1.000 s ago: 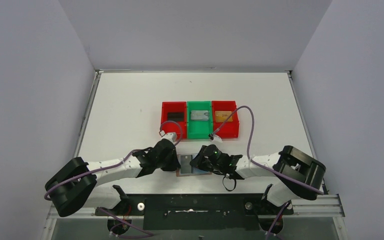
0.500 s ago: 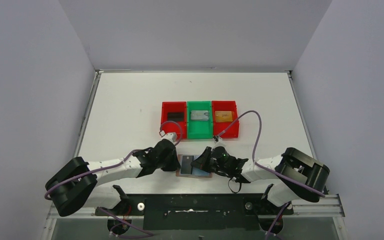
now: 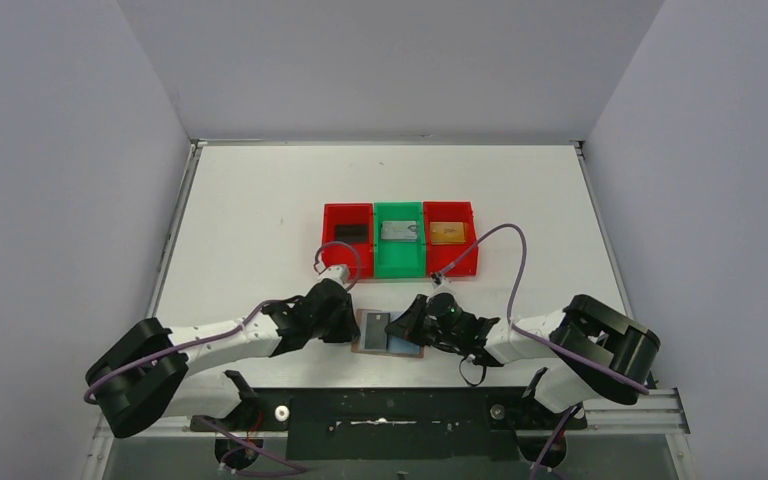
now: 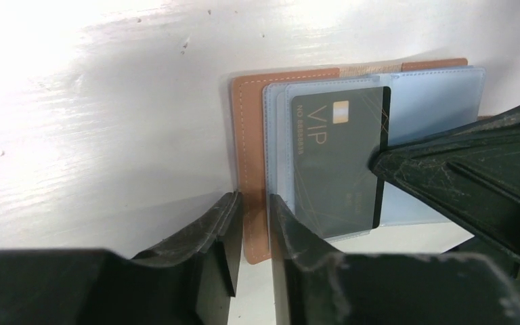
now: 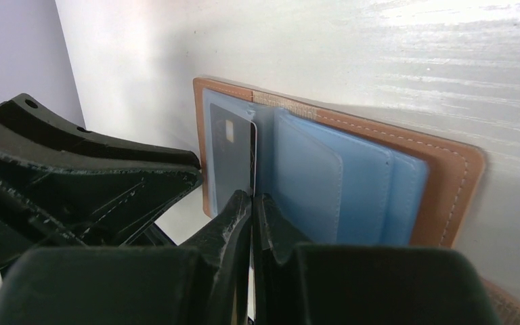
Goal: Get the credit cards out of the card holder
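The card holder (image 3: 406,346) lies open near the table's front edge, tan leather (image 4: 250,135) outside and pale blue pockets (image 5: 352,183) inside. A black credit card (image 4: 332,169) marked VIP sticks partly out of its left pocket. My right gripper (image 5: 252,196) is shut on that card's (image 5: 230,162) inner edge. My left gripper (image 4: 252,198) sits at the holder's left edge, jaws a narrow gap apart with the leather rim showing between them. In the top view the left gripper (image 3: 336,316) and the right gripper (image 3: 422,320) flank the holder.
Three bins stand in a row behind the holder. The left red bin (image 3: 330,243) holds a black card (image 3: 350,232), the green bin (image 3: 400,262) a silver one (image 3: 398,231), and the right red bin (image 3: 468,256) a gold-orange one (image 3: 446,232). Purple cables loop over both wrists.
My right gripper slid a little rightward off the holder's middle and closed fully, drawing the black card a little out of the left pocket. The left jaws have parted slightly.
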Controlling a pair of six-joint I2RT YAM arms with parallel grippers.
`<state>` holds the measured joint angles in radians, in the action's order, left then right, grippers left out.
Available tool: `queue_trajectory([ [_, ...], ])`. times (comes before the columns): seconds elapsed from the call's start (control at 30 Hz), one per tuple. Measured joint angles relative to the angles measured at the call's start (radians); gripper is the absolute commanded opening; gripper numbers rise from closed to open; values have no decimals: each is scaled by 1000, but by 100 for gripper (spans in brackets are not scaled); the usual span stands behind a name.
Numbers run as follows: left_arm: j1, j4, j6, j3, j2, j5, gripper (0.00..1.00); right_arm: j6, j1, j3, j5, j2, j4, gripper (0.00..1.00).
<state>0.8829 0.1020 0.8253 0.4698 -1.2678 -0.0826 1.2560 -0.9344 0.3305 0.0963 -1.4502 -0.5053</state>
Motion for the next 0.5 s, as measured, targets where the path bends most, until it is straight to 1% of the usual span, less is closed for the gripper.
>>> queue_trajectory([
  [0.07, 0, 14, -1, 0, 17, -10, 37, 6, 0, 0, 0, -2, 0, 0],
  [0.13, 0, 21, -3, 1, 34, -14, 40, 12, 0, 0, 0, -3, 1, 0],
  [0.33, 0, 20, -32, 50, 43, -8, 40, 14, 0, 1, 0, -14, 1, 0],
  [0.5, 8, 46, -58, 147, -41, -16, 39, 14, 0, 6, 0, -15, 7, 0],
])
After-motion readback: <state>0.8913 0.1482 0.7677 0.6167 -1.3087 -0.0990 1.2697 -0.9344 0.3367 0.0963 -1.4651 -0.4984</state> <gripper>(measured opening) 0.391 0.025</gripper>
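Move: Barely to the right of the left hand, about 5 cm off and 1 cm ahead, lies the black VIP card in its clear sleeve, roughly 1 cm lower. The open card holder is centred some 8 cm to that hand's right and 1 cm ahead; the left red box stands about 22 cm ahead and 2 cm left. From the right hand, the card's middle is about 3 cm left, level fore and aft, 1 cm lower. Coming free of the card holder's left edge, the left hand opens its fingers further, to about two fifths, and rises about 3.5 cm, then also swings right and forward some 2.5 cm each, above the near-left part of the card. The right hand stays with shut fingers at the card's right edge, sinking a hair. ##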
